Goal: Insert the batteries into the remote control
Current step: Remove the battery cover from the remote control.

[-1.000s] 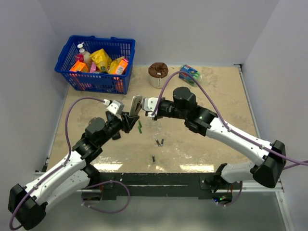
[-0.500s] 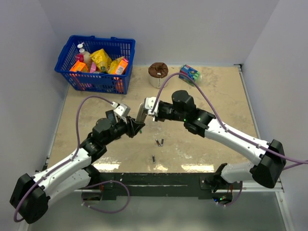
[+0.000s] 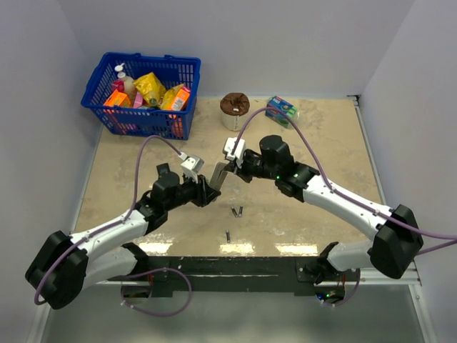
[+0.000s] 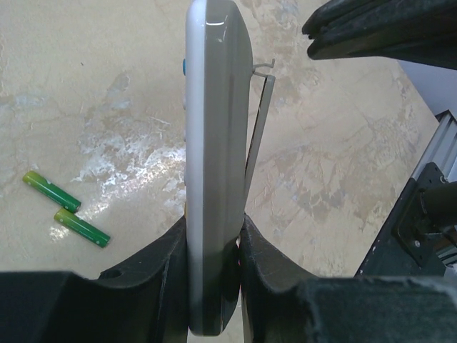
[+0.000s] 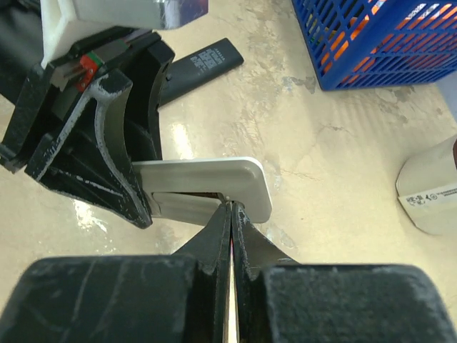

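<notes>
My left gripper is shut on the lower end of the remote control, which it holds edge-on above the table. The remote's plain grey back faces my right gripper. That gripper is shut, with its tips just short of the edge of the thin back cover. The cover stands slightly off the remote's body. In the top view both grippers meet at the remote in mid-table. Two batteries lie side by side nearer the front, a third battery below them. The pair looks green and yellow up close.
A blue basket full of packets stands at the back left. A white cup with a brown lid and a green box sit at the back. A slim black remote lies on the table behind my left gripper.
My left arm has carried the remote to the right and lower. My right gripper has followed it in, so its tips are now just short of the back cover.
</notes>
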{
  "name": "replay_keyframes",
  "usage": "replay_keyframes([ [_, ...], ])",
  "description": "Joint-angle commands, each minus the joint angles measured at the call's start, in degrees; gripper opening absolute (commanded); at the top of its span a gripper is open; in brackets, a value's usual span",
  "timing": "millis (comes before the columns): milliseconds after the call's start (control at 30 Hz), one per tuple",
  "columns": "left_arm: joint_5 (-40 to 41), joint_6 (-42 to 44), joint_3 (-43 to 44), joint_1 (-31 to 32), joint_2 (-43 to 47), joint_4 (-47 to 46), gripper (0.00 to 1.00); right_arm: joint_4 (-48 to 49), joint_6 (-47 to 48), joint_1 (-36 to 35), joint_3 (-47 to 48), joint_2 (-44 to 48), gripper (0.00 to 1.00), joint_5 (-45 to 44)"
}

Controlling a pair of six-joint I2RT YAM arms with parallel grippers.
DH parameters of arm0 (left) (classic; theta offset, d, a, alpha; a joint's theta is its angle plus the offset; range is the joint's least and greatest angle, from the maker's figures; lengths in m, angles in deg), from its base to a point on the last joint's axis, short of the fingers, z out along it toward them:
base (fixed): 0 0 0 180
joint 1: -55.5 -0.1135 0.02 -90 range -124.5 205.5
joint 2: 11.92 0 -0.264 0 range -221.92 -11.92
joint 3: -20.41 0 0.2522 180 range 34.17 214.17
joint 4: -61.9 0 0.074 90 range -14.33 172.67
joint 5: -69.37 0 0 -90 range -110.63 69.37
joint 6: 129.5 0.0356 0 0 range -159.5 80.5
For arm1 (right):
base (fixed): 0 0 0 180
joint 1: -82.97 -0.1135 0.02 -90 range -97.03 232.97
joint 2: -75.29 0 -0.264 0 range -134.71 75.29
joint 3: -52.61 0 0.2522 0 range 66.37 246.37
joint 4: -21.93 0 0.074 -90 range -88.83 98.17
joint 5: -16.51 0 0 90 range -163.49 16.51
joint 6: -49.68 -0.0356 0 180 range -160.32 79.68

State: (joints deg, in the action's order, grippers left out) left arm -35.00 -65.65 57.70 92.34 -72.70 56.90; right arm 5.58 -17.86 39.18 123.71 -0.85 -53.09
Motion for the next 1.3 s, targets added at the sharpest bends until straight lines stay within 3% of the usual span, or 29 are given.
replay_keyframes([
  [0, -1.9, -1.6, 1.2, 0.1, -0.9, -4.1, 0.0, 5.0, -6.8, 0.6, -0.8, 2.1, 0.15, -1.3],
  [100, -2.7, -2.1, 1.5, 0.2, -1.8, -4.2, 0.0, 4.4, -7.9, 0.8, -0.9, 2.7, 0.29, -1.1],
  [200, -3.2, -2.3, 1.6, 0.1, -1.5, -4.3, 0.0, 1.8, -7.4, 0.7, -0.4, 2.4, 0.36, -1.3],
  [667, -5.0, 1.1, 2.4, 0.1, 0.7, -2.2, 0.0, -7.8, 5.2, 2.1, 1.4, 1.5, 0.38, 4.2],
  [1267, -6.3, 3.6, 3.4, 0.2, 0.8, -1.2, 0.0, -6.9, 6.9, 2.3, 3.4, 0.1, 0.38, 8.1],
])
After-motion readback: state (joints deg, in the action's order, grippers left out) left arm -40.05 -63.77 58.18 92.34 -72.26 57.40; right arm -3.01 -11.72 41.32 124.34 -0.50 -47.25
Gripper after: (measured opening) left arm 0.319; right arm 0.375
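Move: The remote's battery cover, already standing ajar, has its middle about 2 cm back, 2 cm to the left and 3 cm below the right hand, whose shut fingertips are by its free end. From that hand, the green batteries lie some 3 cm ahead, 8 cm left and 20 cm down; the loose black batteries, 6 cm back, 3 cm right at the same depth. From the left hand, the cover is roughly 3 cm ahead, 3 cm right and 5 cm up. The cover's free end is what the right hand lines up on: its fingers spread from shut to about a third open, then it sinks nearly 3 cm while shifting some 2 cm right and a little back, and rises again slightly, leaving one fingertip on either side of the latch end without a visible grip. The left hand keeps the remote pinched, easing back about 1 cm. ##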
